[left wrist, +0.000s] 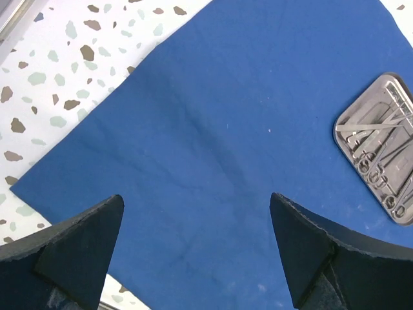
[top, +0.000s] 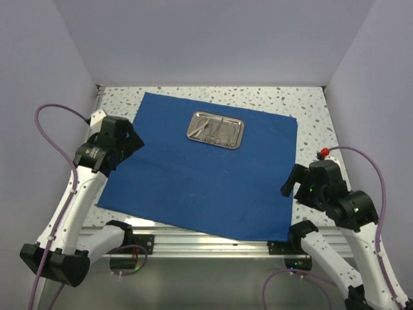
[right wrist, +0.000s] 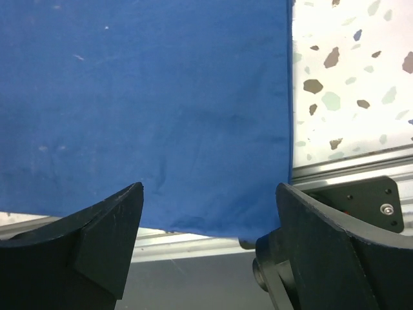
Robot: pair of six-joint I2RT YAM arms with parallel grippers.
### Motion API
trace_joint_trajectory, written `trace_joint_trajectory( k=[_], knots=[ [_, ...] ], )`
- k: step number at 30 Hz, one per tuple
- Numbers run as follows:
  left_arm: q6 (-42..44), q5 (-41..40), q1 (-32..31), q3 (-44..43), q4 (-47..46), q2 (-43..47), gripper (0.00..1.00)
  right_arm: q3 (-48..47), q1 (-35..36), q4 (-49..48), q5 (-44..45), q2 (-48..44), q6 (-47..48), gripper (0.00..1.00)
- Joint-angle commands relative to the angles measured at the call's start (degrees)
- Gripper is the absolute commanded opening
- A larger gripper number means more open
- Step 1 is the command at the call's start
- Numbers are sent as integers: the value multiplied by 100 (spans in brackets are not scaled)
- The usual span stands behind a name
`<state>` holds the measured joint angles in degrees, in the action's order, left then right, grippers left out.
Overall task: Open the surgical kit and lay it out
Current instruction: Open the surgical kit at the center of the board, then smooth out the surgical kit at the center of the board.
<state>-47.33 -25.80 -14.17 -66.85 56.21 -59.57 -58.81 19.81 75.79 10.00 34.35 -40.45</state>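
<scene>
The royal-blue cloth wrap (top: pixel 206 184) lies spread flat on the table, and its near edge reaches over the front rail. The small steel tray (top: pixel 215 130) rests on the far middle of the cloth with the slim silver instruments (left wrist: pixel 379 152) lying inside it. My left gripper (top: pixel 133 139) hovers open over the cloth's left edge (left wrist: pixel 77 161), holding nothing (left wrist: pixel 197 197). My right gripper (top: pixel 289 183) stands open above the cloth's near right corner (right wrist: pixel 258 213), with nothing between its fingers (right wrist: pixel 210 186).
The speckled white tabletop (top: pixel 310 103) shows around the cloth at the back, left and right. An aluminium rail (right wrist: pixel 348 171) runs along the near edge, with a black bracket (right wrist: pixel 371 200) on it. White walls enclose the back and both sides.
</scene>
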Motion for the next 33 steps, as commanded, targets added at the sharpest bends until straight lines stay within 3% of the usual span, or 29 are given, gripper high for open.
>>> trace_joint_trajectory(
  k=[1,7,12,20,23,29,33],
  knots=[
    [-285,-118,-15,-74,128,139,100,-289,-13,1429,362,81,28,90],
    [21,-13,-24,163,-153,174,100,-720,-13,1123,117,283,-69,90],
    [715,435,-15,304,-961,-63,100,-623,-13,-45,-357,1019,159,90],
    [1823,681,99,-355,-1384,-1065,100,-1316,-214,-1592,28,3673,371,89],
    [2105,875,204,-224,-1979,-1135,100,-1597,-696,-2173,-120,4689,327,88],
    [2272,1586,661,-240,-2684,-1889,100,-2844,-1452,-2103,230,6643,651,82],
    [2404,1789,941,-705,-2816,-2672,100,-3329,-1962,-2226,336,7312,915,83]
  ],
)
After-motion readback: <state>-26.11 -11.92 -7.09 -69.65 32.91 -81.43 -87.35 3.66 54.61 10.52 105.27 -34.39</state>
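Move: The cloth's far right corner lies about 40 cm ahead of the right hand, 10 cm to its right and 20 cm below. The metal tray stands 34 cm ahead and 24 cm left; the cloth's near right corner is 10 cm back, 1 cm right. From the left hand, the cloth's far left corner is roughly 38 cm ahead, 2 cm left and 23 cm down, the tray 20 cm ahead and 30 cm right. Send the open right gripper some 25 cm forward over the right part of the cloth, bowing a little left before swinging back right, and sink 10 cm while tipping the fingers about 20 degrees further down. Bring the open left gripper roughly 12 cm forward and 5 cm lower towards the cloth's far left corner, turning it clockwise. Touch nothing with either. ##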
